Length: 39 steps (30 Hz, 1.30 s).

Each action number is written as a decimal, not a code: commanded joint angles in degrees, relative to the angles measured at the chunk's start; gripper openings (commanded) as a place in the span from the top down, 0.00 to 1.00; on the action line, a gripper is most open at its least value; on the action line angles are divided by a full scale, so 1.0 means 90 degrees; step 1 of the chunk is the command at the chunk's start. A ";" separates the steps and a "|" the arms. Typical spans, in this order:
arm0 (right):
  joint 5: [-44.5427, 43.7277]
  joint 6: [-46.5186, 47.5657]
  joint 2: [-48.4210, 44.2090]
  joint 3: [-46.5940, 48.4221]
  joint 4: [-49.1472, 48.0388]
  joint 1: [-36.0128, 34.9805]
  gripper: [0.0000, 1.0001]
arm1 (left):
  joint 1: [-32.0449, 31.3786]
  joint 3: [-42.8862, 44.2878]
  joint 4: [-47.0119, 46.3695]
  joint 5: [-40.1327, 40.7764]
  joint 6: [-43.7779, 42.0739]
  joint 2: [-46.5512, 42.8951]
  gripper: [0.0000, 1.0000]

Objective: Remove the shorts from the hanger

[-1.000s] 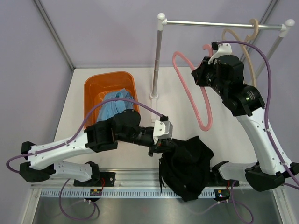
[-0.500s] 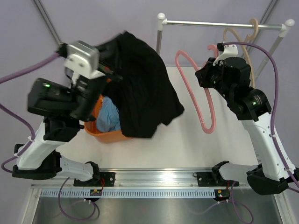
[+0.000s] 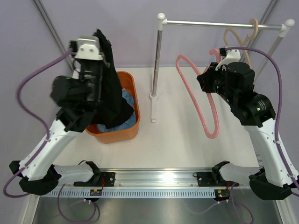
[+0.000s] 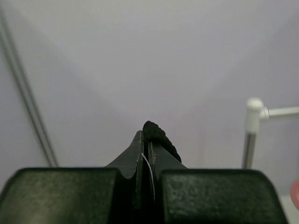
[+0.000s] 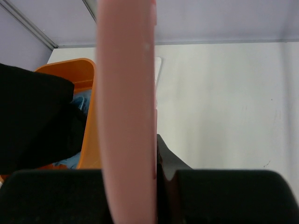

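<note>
The black shorts (image 3: pixel 108 91) hang from my raised left gripper (image 3: pixel 99 36), which is shut on their top edge, and they drape down over the orange bin (image 3: pixel 130 132). In the left wrist view a black fold (image 4: pixel 159 135) shows between the shut fingertips. My right gripper (image 3: pixel 216 63) is shut on the bare pink hanger (image 3: pixel 202 102) and holds it in the air right of the rack post. The hanger (image 5: pixel 126 107) fills the middle of the right wrist view, with the shorts (image 5: pixel 37 121) and bin (image 5: pixel 86 116) at the left.
A clothes rack (image 3: pixel 219 23) with a white-footed post (image 3: pixel 155 70) stands at the back. A beige hanger (image 3: pixel 243 39) hangs on its rail at the right. Blue clothing (image 3: pixel 127 119) lies in the orange bin. Grey walls close in the table on three sides.
My left arm has swung the shorts from the table's front edge up and to the left, and they now hang over the bin. My right gripper lifted the pink hanger slightly.
</note>
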State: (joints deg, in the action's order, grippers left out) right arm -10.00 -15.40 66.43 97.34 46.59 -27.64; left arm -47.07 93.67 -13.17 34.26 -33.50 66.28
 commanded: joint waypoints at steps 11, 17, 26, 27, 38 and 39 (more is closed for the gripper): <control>0.0125 0.0187 -0.0145 0.0044 0.0126 -0.0035 1.00 | 0.3801 -0.1508 0.3419 -0.3336 0.7323 0.0918 1.00; 0.0105 0.0333 0.0089 0.0209 0.0156 -0.0044 1.00 | 0.4078 -0.3158 0.2831 -0.4225 0.8261 0.0293 0.82; 0.0154 0.0861 0.0635 0.0649 -0.0118 -0.0025 1.00 | 0.4087 -0.3270 0.3230 -0.5866 0.8011 -0.0381 0.01; 0.0183 0.0929 0.0723 0.0678 -0.0166 -0.0034 1.00 | 0.4087 -0.3008 0.3385 -0.5954 0.7835 -0.0537 0.01; 0.0584 0.1594 0.2041 0.2619 -0.0295 0.0600 1.00 | 0.4078 -0.2828 0.5320 -0.5731 0.5609 -0.2128 0.01; 0.0584 0.1603 0.2390 0.2902 -0.0139 0.0658 1.00 | 0.4078 -0.2897 0.5408 -0.5624 0.5529 -0.2246 0.01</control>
State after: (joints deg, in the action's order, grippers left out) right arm -5.93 -3.16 84.01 115.94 46.26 -23.20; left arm -10.28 68.93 30.30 -17.23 23.22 48.18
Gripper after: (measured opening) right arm 0.128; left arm 0.988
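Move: The left gripper, high up with the black shorts hanging from its shut fingers, has the orange bin's middle about 10 cm ahead, 7 cm to its left and some 55 cm below; the blue shorts lie in that bin, about 10 cm ahead and 4 cm left of the hand. For the right gripper, holding the pink hanger, the rail is roughly 22 cm straight ahead and 16 cm higher; the beige hanger is about 20 cm ahead, 20 cm right and level. Swing the left gripper down about 37 cm, reaching forward first and then easing back, while tipping the fingers some 60 degrees downward over the orange bin; open them wide to let go of the black shorts, then lift up and back, clear of the cloth. Keep the right fingers on the pink hanger, sink it slightly, then carry it forward and finally up towards the rail. ##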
